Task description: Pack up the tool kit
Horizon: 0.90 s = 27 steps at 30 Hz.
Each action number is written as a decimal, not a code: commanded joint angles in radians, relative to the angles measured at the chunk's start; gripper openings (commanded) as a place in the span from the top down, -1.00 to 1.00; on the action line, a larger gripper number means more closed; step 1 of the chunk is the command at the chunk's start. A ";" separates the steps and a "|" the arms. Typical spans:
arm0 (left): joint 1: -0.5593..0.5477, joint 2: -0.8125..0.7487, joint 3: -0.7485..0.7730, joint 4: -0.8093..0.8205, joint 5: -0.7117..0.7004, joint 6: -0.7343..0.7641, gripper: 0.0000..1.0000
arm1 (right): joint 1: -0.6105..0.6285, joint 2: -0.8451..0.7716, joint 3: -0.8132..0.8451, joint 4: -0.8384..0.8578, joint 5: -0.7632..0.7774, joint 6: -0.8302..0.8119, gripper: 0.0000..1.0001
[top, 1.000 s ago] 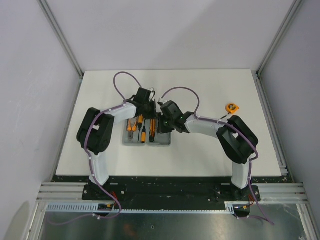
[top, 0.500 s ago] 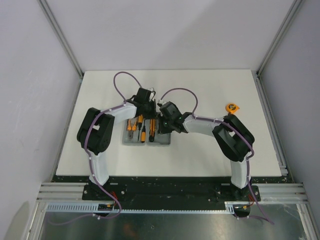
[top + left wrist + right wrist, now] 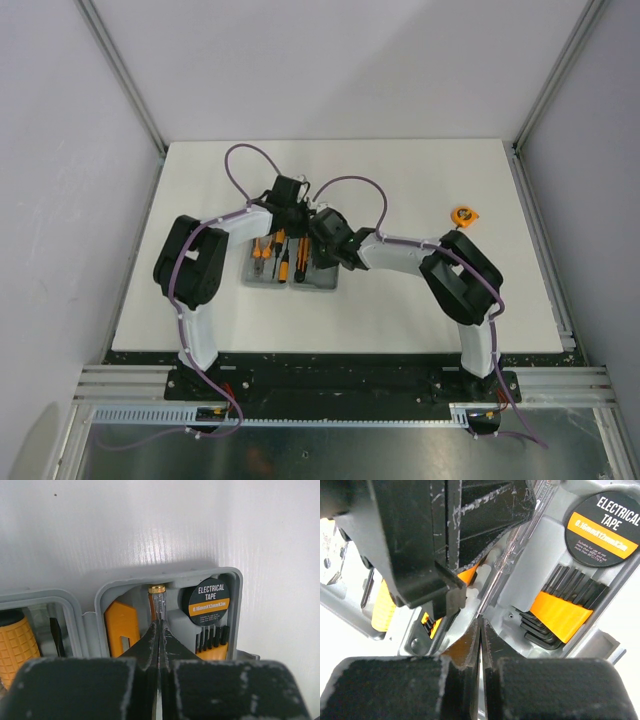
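The tool kit's grey case (image 3: 325, 283) lies open mid-table with orange-and-black tools in its slots. In the left wrist view its right half (image 3: 235, 580) holds a clear tester screwdriver (image 3: 157, 596), an orange knife (image 3: 121, 622), electrical tape (image 3: 210, 600) and hex keys (image 3: 212, 640). My left gripper (image 3: 159, 626) is shut, its tips down on the clear screwdriver's handle. My right gripper (image 3: 480, 624) is shut too, tips meeting the end of that screwdriver's thin shaft (image 3: 492, 587); whether the shaft is pinched is hidden. Both grippers (image 3: 300, 222) (image 3: 318, 236) crowd over the case.
An orange tape measure (image 3: 463, 214) sits alone on the white table at the right, behind the right arm's elbow. The case's left half holds a ribbed orange handle (image 3: 17, 640). Frame posts and grey walls border the table.
The right arm has reached further left, bringing its gripper in under the left one over the case, and its jaws stayed shut. The left gripper has hardly moved.
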 commanded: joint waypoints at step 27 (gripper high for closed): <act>0.015 -0.001 -0.018 -0.055 0.029 -0.033 1.00 | -0.036 -0.066 -0.003 0.046 -0.054 0.062 0.85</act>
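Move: The clear voltage tester lies lengthwise in the kit's right half, its middle about 3 cm back and 1 cm below the left fingertips, and 4 cm ahead and 1 cm below the right fingertips. From the right hand, the hex keys are 4 cm ahead, 4 cm right; the electrical tape 9 cm ahead, 4 cm right; the orange knife 3 cm ahead, 3 cm left, all at about its height. Right fingertips rise about 5 cm from the tester's shaft end while the shut left fingertips stay on its handle. ##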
